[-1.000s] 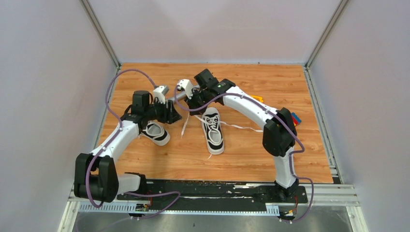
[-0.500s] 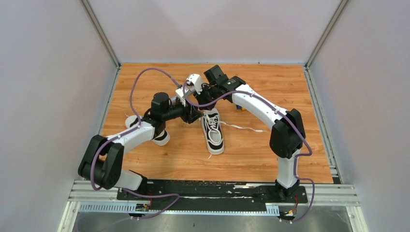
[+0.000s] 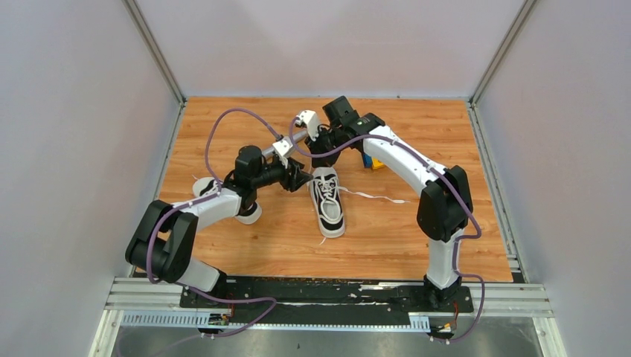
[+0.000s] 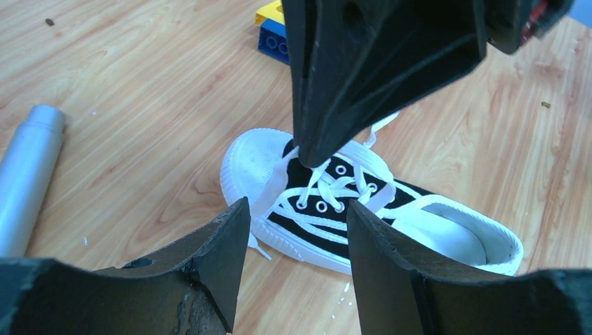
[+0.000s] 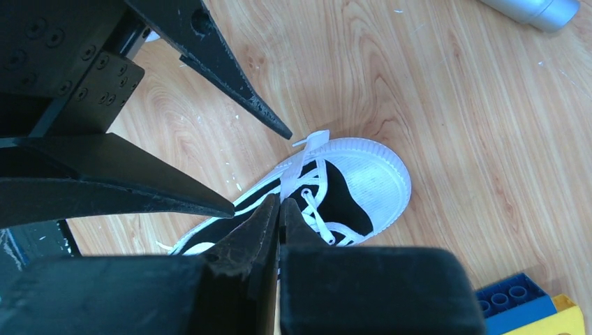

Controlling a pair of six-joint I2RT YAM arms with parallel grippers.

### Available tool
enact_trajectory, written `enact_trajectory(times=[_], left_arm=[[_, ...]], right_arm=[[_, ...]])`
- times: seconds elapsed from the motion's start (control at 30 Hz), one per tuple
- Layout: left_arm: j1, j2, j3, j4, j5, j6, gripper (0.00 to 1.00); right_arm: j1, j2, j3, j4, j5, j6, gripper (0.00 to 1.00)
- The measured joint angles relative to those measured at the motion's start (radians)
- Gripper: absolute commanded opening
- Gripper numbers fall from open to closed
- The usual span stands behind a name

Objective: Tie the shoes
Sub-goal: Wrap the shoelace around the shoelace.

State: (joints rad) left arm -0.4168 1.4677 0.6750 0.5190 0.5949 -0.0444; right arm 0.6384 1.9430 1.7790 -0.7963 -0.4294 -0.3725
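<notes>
One shoe (image 3: 328, 204) lies mid-table, toe pointing away; its white toe cap shows in the wrist views (image 4: 246, 164) (image 5: 370, 181). My right gripper (image 3: 320, 159) (image 5: 280, 201) hangs over the toe end, shut on a white lace (image 5: 301, 157) that rises from the front eyelets to its tips. My left gripper (image 3: 303, 178) (image 4: 297, 209) is just left of the toe, open and holding nothing, aimed at the eyelets and at the right gripper's tip (image 4: 311, 159). The other shoe (image 3: 251, 214) is mostly hidden under my left arm.
Blue and yellow toy blocks (image 3: 372, 161) (image 4: 274, 29) (image 5: 523, 307) sit behind the shoe on the right. A silver cylinder (image 4: 28, 174) (image 5: 534, 8) lies beyond the toe. Another loose lace (image 3: 376, 197) trails right across the wood. Enclosure walls stand on three sides.
My left arm has swung right, from over the left shoe to the middle shoe's toe. The right gripper, still shut, drifted slightly right and back, uncovering the blocks.
</notes>
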Motion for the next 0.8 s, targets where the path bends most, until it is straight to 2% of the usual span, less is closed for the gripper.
enact_trajectory(times=[0.33, 0.57, 0.8], left_arm=[[0.0, 0.069, -0.006, 0.126, 0.099, 0.057, 0.55], [0.005, 0.146, 0.01, 0.166, 0.141, 0.101, 0.38], [0.014, 0.172, 0.055, 0.167, 0.211, 0.145, 0.29]], right_arm=[[-0.051, -0.015, -0.027, 0.0, -0.145, -0.053, 0.01], [-0.06, -0.04, -0.08, -0.011, -0.208, -0.129, 0.01], [-0.06, -0.048, -0.086, -0.018, -0.233, -0.166, 0.01]])
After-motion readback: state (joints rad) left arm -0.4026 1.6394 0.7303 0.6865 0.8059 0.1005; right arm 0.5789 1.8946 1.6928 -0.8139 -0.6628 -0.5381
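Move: The shoelace length to be caught runs from the right hand's shut fingertips, about 3 cm to the left hand's right, 1 cm ahead and 1 cm above it. From the right hand, the open left fingertips lie some 3 cm to the left and 1 cm back. The shoe's middle is about 7 cm behind the left hand, 6 cm to its right and 10 cm below; the grey bottle is roughly 12 cm ahead, 3 cm left and 12 cm below. The shoelace stays pinched in the right fingers, which rise slightly, then draw it back about 2 cm and a little right across the left fingertips, turning some 10 degrees counter-clockwise. Meanwhile the left hand edges about 2 cm right towards it, dipping and partly rising again, turning clockwise about 10 degrees and closing its wide-open fingers roughly halfway around the lace. ##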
